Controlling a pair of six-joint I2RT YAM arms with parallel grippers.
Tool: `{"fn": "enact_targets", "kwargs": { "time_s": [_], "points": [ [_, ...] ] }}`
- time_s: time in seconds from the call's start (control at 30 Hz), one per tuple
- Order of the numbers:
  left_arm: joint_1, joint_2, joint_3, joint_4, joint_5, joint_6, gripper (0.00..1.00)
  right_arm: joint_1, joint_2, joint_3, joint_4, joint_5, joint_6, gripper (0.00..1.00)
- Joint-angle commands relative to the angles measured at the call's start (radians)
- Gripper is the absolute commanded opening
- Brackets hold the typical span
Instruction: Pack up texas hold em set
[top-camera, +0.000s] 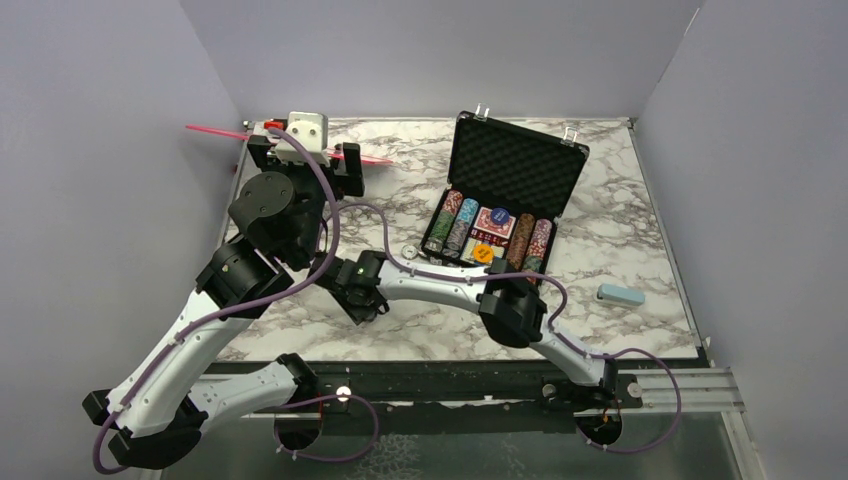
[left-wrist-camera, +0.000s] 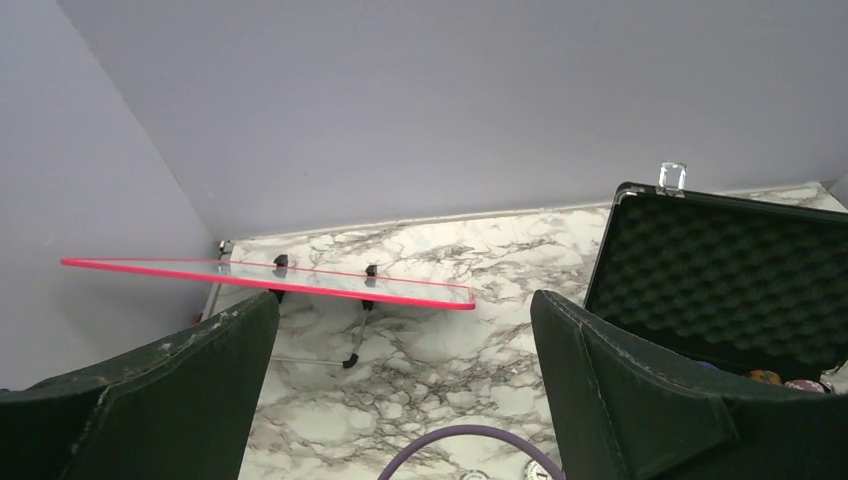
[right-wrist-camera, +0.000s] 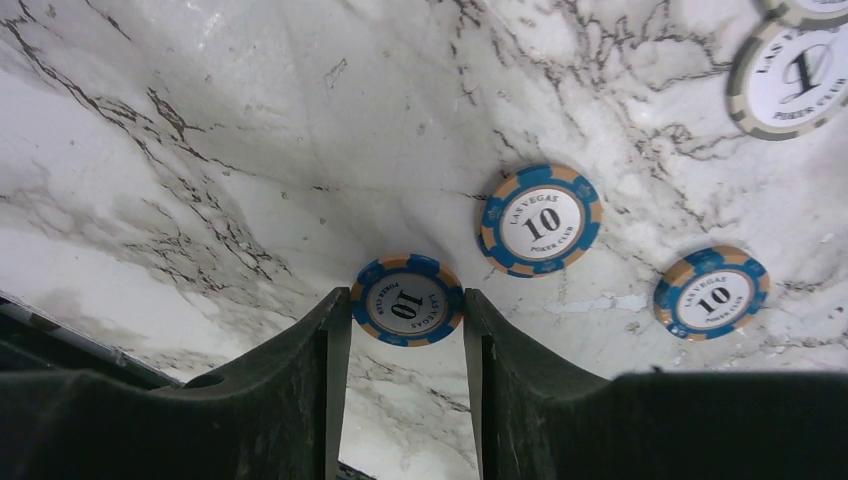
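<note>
The black poker case (top-camera: 515, 165) stands open at the back of the marble table, foam lid up, with rows of chips and card decks (top-camera: 490, 235) in its base. Its lid (left-wrist-camera: 720, 275) also shows at the right of the left wrist view. Left of the case, my right gripper (right-wrist-camera: 405, 310) is low over the table, opening at the edges of a blue "10" chip (right-wrist-camera: 407, 300). Two more blue chips (right-wrist-camera: 540, 220) (right-wrist-camera: 712, 293) and a white chip (right-wrist-camera: 795, 85) lie loose beyond it. My left gripper (left-wrist-camera: 405, 305) hangs open and holds nothing at the back left.
A pink strip on wire legs (left-wrist-camera: 270, 275) stands at the back left corner, just beyond the left gripper (top-camera: 305, 160). A small light-blue block (top-camera: 620, 294) lies at the right. A white chip (top-camera: 409, 251) sits beside the right arm. Grey walls close three sides.
</note>
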Motion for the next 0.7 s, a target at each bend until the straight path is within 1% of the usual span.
{"fn": "enact_targets", "kwargs": {
  "time_s": [0.0,0.23,0.47,0.5,0.67],
  "points": [
    [0.000,-0.012,0.036,0.005,-0.030,0.002,0.99,-0.008,-0.080,0.040,-0.008,0.086,0.001,0.44],
    [0.000,-0.010,0.034,0.004,-0.027,-0.001,0.99,-0.041,-0.092,0.023,0.012,0.115,0.020,0.45],
    [0.000,-0.008,0.028,0.002,-0.028,-0.002,0.99,-0.057,-0.070,0.012,0.029,0.110,0.018,0.45],
    [0.000,-0.007,0.027,0.003,-0.028,-0.002,0.99,-0.074,-0.065,0.010,0.035,0.109,0.016,0.45],
    [0.000,0.001,0.023,0.003,-0.030,0.006,0.99,-0.092,-0.041,0.015,0.047,0.078,0.000,0.46]
  ]
}}
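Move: The right hand holds a blue-and-orange 10 chip just above the table. The nearest loose 10 chip lies about 5 cm ahead and 1 cm to its right, 1 cm lower; a second 10 chip is some 7 cm ahead and 8 cm right, and the overlapping 1 chips about 12 cm ahead, 4 cm right. From the idle left hand, the nearest 10 chip is roughly 5 cm back, 7 cm right and 44 cm below. Still pinching the 10 chip by its rim between both fingertips, the right hand carries it forward about 5 cm, drifting slightly right, to over the nearest loose 10 chip. It climbs some 3 cm over the first half of the way, then runs level, the wrist turning about 5 degrees clockwise and the fingertips swinging a little forward; the grip stays unchanged. ##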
